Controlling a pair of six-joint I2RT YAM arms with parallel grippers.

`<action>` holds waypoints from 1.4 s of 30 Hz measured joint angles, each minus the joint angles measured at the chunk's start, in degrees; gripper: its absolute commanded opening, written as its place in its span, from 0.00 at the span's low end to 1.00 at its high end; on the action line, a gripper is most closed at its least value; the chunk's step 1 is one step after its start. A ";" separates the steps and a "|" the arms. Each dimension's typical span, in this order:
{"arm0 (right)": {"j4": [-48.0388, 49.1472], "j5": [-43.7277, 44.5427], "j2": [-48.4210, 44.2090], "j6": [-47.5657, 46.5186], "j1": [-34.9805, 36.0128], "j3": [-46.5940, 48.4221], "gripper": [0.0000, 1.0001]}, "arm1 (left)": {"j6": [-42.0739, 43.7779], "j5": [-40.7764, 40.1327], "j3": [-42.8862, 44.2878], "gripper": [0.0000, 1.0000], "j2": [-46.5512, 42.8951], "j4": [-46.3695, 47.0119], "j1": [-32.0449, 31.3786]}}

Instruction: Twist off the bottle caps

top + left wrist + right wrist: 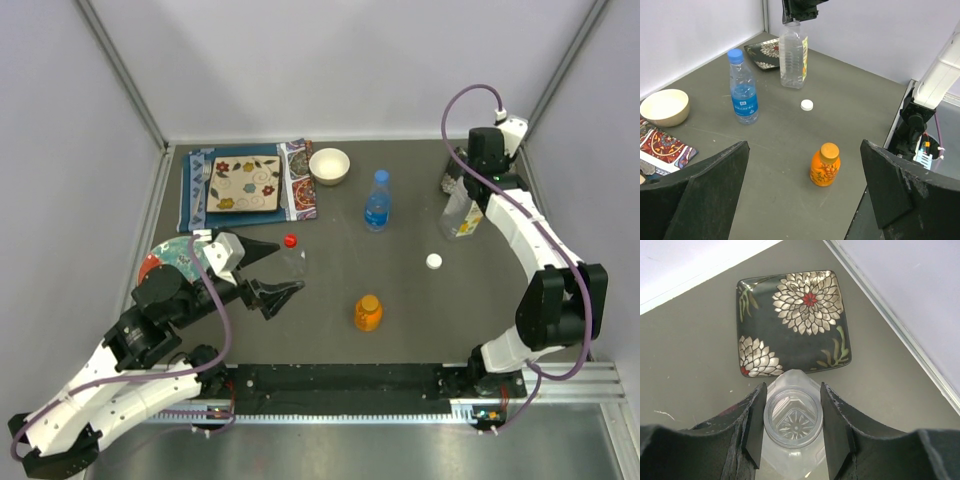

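My right gripper (792,422) is shut on the open, capless neck of the wide clear bottle (790,460), which stands at the back right (462,220). A white cap (433,261) lies loose on the table to the front left of that bottle. The blue-tinted bottle (377,205) keeps its blue cap (735,54). The short orange bottle (825,167) has its orange cap (829,150) on. A slim clear bottle (296,265) with a red cap (290,240) stands by the tips of my left gripper (287,267), which is open and holds nothing (805,200).
A dark flowered plate (792,322) lies just behind the wide bottle. A white bowl (329,165) and a patterned mat with a tile (245,185) sit at the back left. A coloured plate (170,258) lies under my left arm. Walls close the sides and back.
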 measured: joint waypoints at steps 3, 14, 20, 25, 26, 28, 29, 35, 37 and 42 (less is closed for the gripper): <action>0.52 -0.09 0.00 -0.11 0.00 -0.26 0.39 | -0.37 0.04 -0.33 0.98 0.04 0.11 0.00; 1.60 -1.25 -2.29 0.68 0.00 -3.04 0.57 | -1.14 0.92 -0.52 0.99 1.42 0.20 0.00; 0.55 -1.97 -3.32 1.03 0.00 -3.87 0.61 | -1.70 1.75 -1.22 0.98 1.60 0.59 0.00; -0.52 -2.89 -3.80 1.55 0.00 -4.22 0.63 | -2.16 2.14 -1.51 0.98 1.68 0.59 0.00; -0.70 -3.04 -3.87 1.62 0.00 -4.28 0.63 | -2.27 2.19 -1.55 0.98 1.68 0.61 0.00; -0.92 -3.23 -4.20 1.84 0.00 -4.59 0.64 | -2.32 2.19 -1.62 0.98 1.68 0.70 0.00; -1.01 -3.41 -4.44 1.99 0.00 -4.66 0.64 | -2.32 2.21 -1.70 0.98 1.68 0.85 0.00; -1.86 -4.24 -6.01 2.34 0.00 -5.05 0.68 | -2.38 2.27 -2.40 0.98 1.75 1.62 0.00; -1.99 -4.42 -6.56 2.43 0.00 -5.05 0.70 | -2.45 2.40 -2.49 0.98 1.97 1.70 0.00; -3.08 -4.68 -8.00 2.45 0.00 -5.01 0.73 | -2.51 2.45 -2.69 0.99 2.32 1.90 0.00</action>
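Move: The right hand still has the capless clear bottle pinched at its neck; the bottle's middle sits right under that hand, about 8 cm down. The flowered plate is some 14 cm ahead and 8 cm to the right. The loose white cap lies roughly 9 cm back and 8 cm left, with the blue water bottle about 23 cm to the left, level with the hand. From the left hand, the clear bottle is some 30 cm ahead, 41 cm right and 20 cm lower. The right fingers let go of the clear bottle's neck, opening from under half to nearly three quarters, and the hand eases back about 3 cm and slightly left, away from the plate, dipping a little before it starts to rise at the end. Meanwhile the empty left hand, wide open, drifts down and to its right, some 3 cm in all. ##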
